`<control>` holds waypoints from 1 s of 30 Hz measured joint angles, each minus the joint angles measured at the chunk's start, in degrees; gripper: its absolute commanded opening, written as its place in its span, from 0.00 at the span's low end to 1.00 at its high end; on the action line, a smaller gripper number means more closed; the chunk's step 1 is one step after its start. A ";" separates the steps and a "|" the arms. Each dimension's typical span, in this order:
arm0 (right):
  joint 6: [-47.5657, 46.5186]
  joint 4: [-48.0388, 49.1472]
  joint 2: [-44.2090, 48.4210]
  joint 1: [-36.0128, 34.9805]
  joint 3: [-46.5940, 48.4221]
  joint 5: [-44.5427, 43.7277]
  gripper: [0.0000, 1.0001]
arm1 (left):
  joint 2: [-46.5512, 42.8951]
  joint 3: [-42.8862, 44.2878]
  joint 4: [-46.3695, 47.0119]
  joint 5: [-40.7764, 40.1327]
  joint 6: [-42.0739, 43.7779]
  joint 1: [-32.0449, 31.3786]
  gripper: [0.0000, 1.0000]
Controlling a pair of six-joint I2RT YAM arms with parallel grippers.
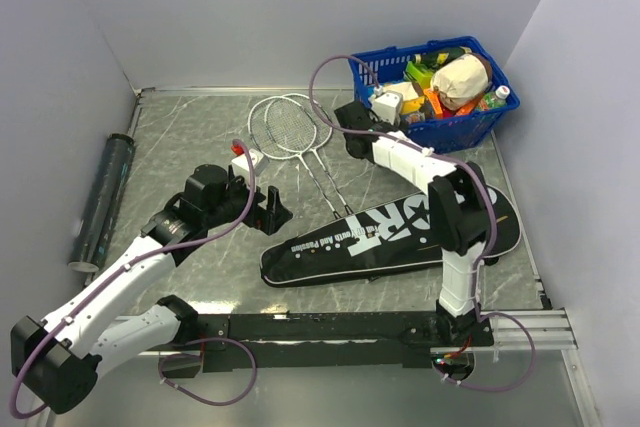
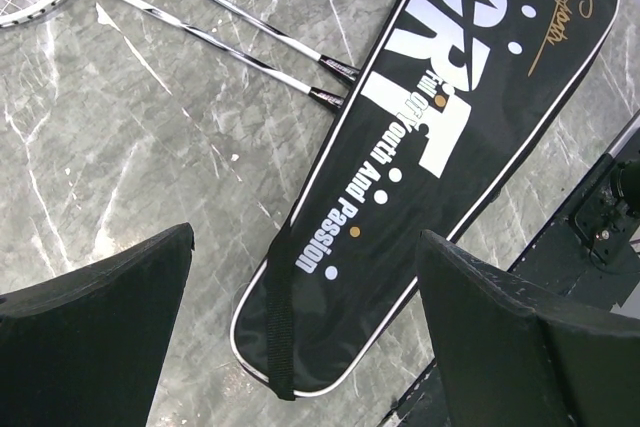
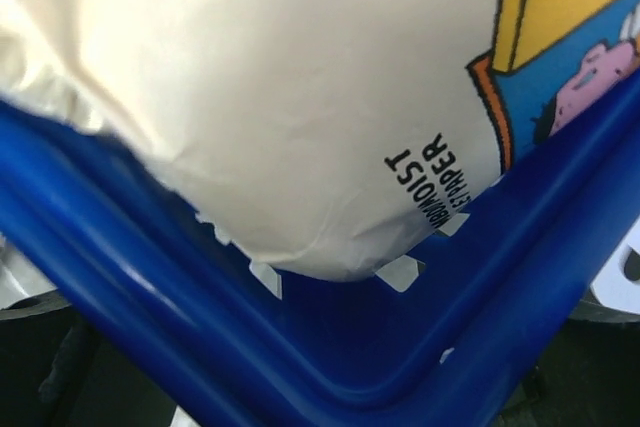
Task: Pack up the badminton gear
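Observation:
The black bag lettered "SPORT" lies flat in front of the right arm, its narrow strap end toward the left. Two thin silver-white rackets lie side by side behind it. Their shafts run down to dark handle ends at the bag's edge. The long dark tube lies at the far left by the wall. My left gripper hovers open above the bag's narrow end, holding nothing. My right gripper is up against the blue basket's near left corner, jaws wide apart. No shuttlecock is clearly visible.
The blue plastic basket full of groceries stands at the back right. Its rim and a white packet fill the right wrist view. Walls close in on three sides.

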State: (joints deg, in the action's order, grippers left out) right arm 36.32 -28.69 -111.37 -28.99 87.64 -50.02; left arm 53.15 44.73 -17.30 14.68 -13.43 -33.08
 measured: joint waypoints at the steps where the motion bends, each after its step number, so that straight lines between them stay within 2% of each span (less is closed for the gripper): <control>1: -0.55 0.11 -1.31 0.00 1.53 0.02 0.87 | 0.09 0.00 0.00 -0.02 0.00 0.00 0.96; 14: -9.05 1.86 -12.44 1.95 18.23 1.90 0.87 | 1.01 0.00 -0.15 -0.07 0.00 0.00 0.97; 30: -6.36 -2.80 -16.04 4.50 25.33 7.41 0.88 | 1.84 0.00 -0.15 -0.04 0.00 0.00 0.96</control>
State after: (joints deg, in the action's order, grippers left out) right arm 29.95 -31.48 -127.42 -24.49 112.97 -42.61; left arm 54.98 44.73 -17.45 14.63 -13.43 -33.08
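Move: The blue basket sits right against my open right hand: its front-left corner is at my fingers and its middle about 15 cm ahead, 10 cm to the right and slightly lower. Inside, the white paper packet is some 9 cm straight ahead. The rackets lie about 28 cm to the left and 5 cm ahead, the racket bag roughly 18 cm back. From my left hand the basket is about 38 cm ahead and 40 cm right. I keep shoving the basket's front-left corner forward with my right hand, fingers still wide open and beneath its rim, for about 9 cm, drifting a little left on the way. Most of that goes in the first half; then I ease off almost to a stop, still up against the basket, the wrist hardly turning. ##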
